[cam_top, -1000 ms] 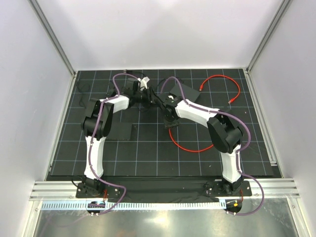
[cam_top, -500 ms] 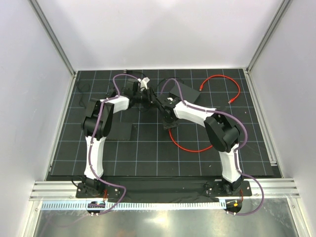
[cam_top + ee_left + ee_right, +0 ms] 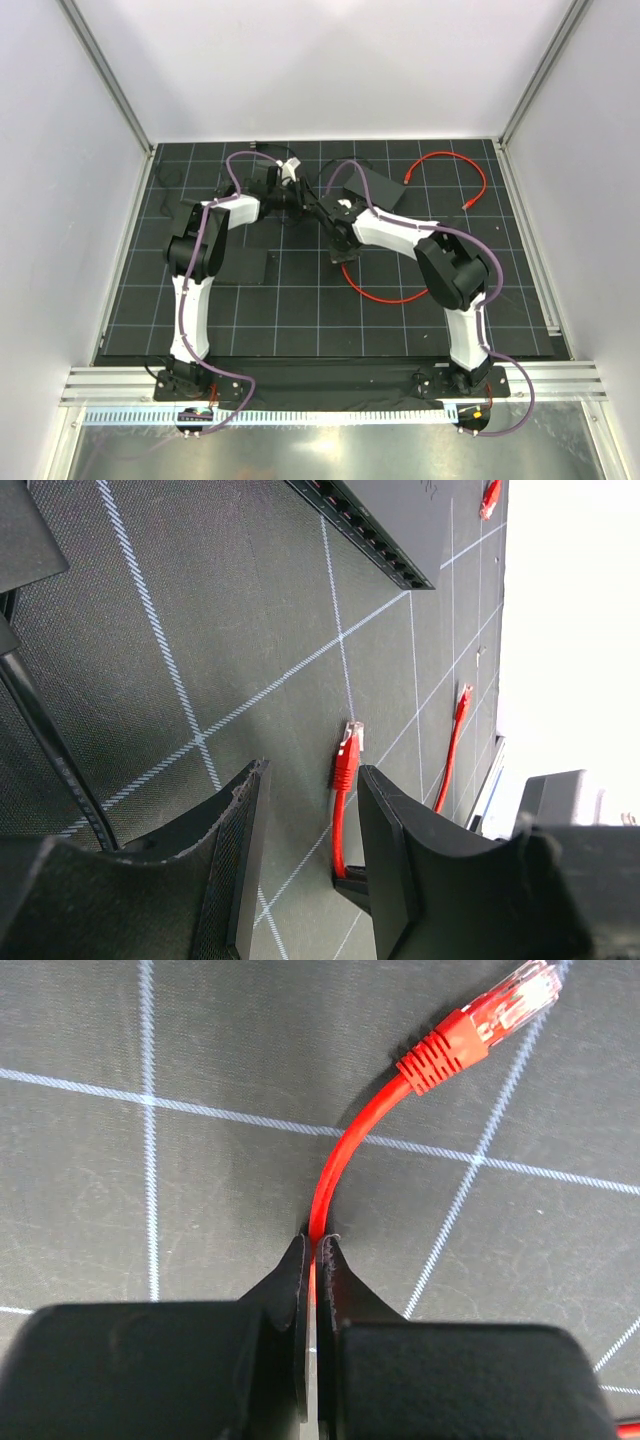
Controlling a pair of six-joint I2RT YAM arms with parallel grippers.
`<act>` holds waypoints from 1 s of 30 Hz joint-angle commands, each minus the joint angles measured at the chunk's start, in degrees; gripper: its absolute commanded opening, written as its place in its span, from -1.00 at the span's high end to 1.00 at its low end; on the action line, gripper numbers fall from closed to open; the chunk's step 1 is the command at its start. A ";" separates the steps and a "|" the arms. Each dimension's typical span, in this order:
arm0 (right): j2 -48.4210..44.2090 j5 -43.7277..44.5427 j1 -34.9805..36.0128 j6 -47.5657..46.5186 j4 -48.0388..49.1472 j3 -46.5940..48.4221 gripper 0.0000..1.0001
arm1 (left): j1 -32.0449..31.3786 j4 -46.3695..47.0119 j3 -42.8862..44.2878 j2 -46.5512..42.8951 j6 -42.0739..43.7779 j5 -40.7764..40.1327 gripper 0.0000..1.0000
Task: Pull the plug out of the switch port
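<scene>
The red plug (image 3: 480, 1022) with its clear tip is out of the switch and lies free over the black mat. My right gripper (image 3: 317, 1245) is shut on the red cable (image 3: 335, 1175) a short way behind the plug. The black switch (image 3: 400, 525) shows its row of ports at the top of the left wrist view, well apart from the plug (image 3: 348, 750). My left gripper (image 3: 312, 770) stands open with nothing between its fingers, and the plug is seen beyond them. From above, both grippers meet left of the switch (image 3: 375, 188).
The red cable (image 3: 385, 298) loops across the mat in front of the right arm. A second red cable (image 3: 455, 160) curves at the back right, ending in a plug (image 3: 468, 205). A flat black pad (image 3: 245, 267) lies near the left arm. Black leads (image 3: 45, 750) run behind the left gripper.
My right gripper has closed fully onto the red cable, and its arm has shifted slightly left. The left arm has not moved.
</scene>
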 commanded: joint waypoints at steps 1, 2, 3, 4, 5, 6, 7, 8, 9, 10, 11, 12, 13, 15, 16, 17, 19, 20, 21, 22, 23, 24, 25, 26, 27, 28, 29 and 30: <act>-3.17 5.03 0.06 1.74 0.42 -2.47 0.98 | 0.22 2.91 -0.14 -1.12 -0.45 1.03 0.10; -4.13 5.56 -0.55 2.44 0.42 -2.73 0.98 | 0.22 2.91 -0.06 -1.29 -0.54 1.03 0.11; -6.41 5.65 -1.17 3.84 0.33 -2.91 0.98 | 0.22 2.99 -0.06 -1.21 -0.54 1.03 0.10; -7.47 4.61 -1.96 4.81 0.50 -2.91 0.98 | 0.31 2.99 -0.14 -1.21 -0.54 1.03 0.10; -8.79 3.46 -4.23 5.86 0.68 -3.00 0.98 | 0.22 3.08 0.03 -1.21 -0.63 1.20 0.10; -10.89 1.54 -5.64 8.48 1.12 -3.09 0.98 | 0.22 3.08 0.03 -1.12 -0.72 1.20 0.10; -12.04 -2.92 -7.22 9.73 1.47 -3.18 0.98 | 0.22 3.08 0.03 -1.12 -0.72 1.20 0.10; -13.01 -4.96 -9.15 10.87 1.73 -3.35 0.98 | 0.31 3.08 0.03 -1.12 -0.72 1.29 0.10; -13.89 -6.29 -12.13 12.54 2.09 -3.09 0.98 | 0.31 3.08 -0.06 -1.12 -0.63 1.29 0.10; -15.29 -7.00 -14.07 15.69 1.65 -2.74 0.98 | 0.22 3.17 -0.14 -1.03 -0.80 1.29 0.10; -15.74 -7.35 -15.75 17.46 1.13 -2.30 0.98 | 0.31 3.17 -0.14 -1.03 -0.81 1.29 0.10; -16.09 -7.44 -17.07 18.95 0.51 -0.82 0.98 | 0.22 3.26 -0.06 -1.03 -0.89 1.21 0.10; -16.10 -7.01 -20.04 23.06 -2.02 0.33 0.98 | 0.22 3.43 -0.06 -1.03 -0.98 1.47 0.11; -15.83 -5.60 -22.61 25.90 -6.41 4.53 0.98 | 0.22 3.78 -0.06 -0.94 -1.33 1.64 0.11; -15.75 -5.51 -25.06 28.18 -6.96 5.51 0.98 | 0.22 3.96 -0.14 -0.86 -1.33 1.91 0.10; -15.83 -5.42 -26.65 29.59 -6.96 6.22 0.98 | 0.31 4.13 -0.06 -0.86 -1.51 2.00 0.10; -16.01 -6.12 -31.72 33.19 -6.62 7.11 0.98 | 0.22 4.40 -0.14 -0.77 -1.77 2.35 0.10; -16.10 -7.17 -33.33 35.82 -5.31 7.11 0.98 | 0.22 4.57 -0.32 -0.77 -1.86 2.43 0.10; -15.66 -8.49 -34.91 37.06 -3.99 7.54 0.98 | 0.22 4.84 -0.41 -0.85 -1.95 2.44 0.10; -15.05 -8.67 -36.58 38.21 -3.98 8.15 0.98 | 0.22 4.93 -0.50 -0.94 -1.86 2.52 0.10; -14.43 -8.68 -39.20 39.35 -3.98 8.94 0.98 | 0.22 4.93 -0.58 -0.94 -1.95 2.52 0.10; -12.43 -8.24 -40.45 40.84 -3.89 10.95 0.98 | 0.22 5.19 -0.58 -0.94 -1.95 2.70 0.11; -11.27 -8.06 -40.98 41.29 -3.80 12.10 0.98 | 0.22 5.28 -0.67 -0.94 -2.12 2.79 0.10; -9.61 -7.80 -43.77 41.82 -3.63 13.42 0.98 | 0.22 5.28 -0.67 -0.94 -2.21 2.70 0.11; -6.72 -7.27 -44.50 41.47 -3.54 16.57 0.97 | 0.22 5.54 -0.67 -0.86 -2.39 2.96 0.10; -4.95 -6.92 -45.03 41.03 -3.19 18.25 0.98 | 0.31 5.80 -0.67 -0.86 -2.47 3.22 0.10; -3.28 -6.74 -45.64 40.77 -3.01 20.01 0.98 | 0.22 6.07 -0.76 -0.77 -2.82 3.31 0.10; -1.79 -6.74 -46.43 40.51 -2.57 23.07 0.98 | 0.22 6.33 -0.85 -0.77 -2.83 3.49 0.10</act>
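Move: The other red cable, towards whose spot the held plug is carried, has its middle about 25 cm ahead and 27 cm right of the right hand, on the table just below its height. The plug sits about 4 cm ahead of those fingers and 2 cm right; the switch is some 21 cm ahead and 7 cm right. From the left hand, the other red cable lies roughly 34 cm right, 12 cm ahead and 6 cm down. The red cable, already clear of the switch and still pinched just behind its plug by the shut right fingers, is drawn right, then carried up, right and forward towards the other red cable, some 35 cm in all and ending about 14 cm higher. The wrist swings about 75 degrees clockwise, its fingers tilting towards the left. ##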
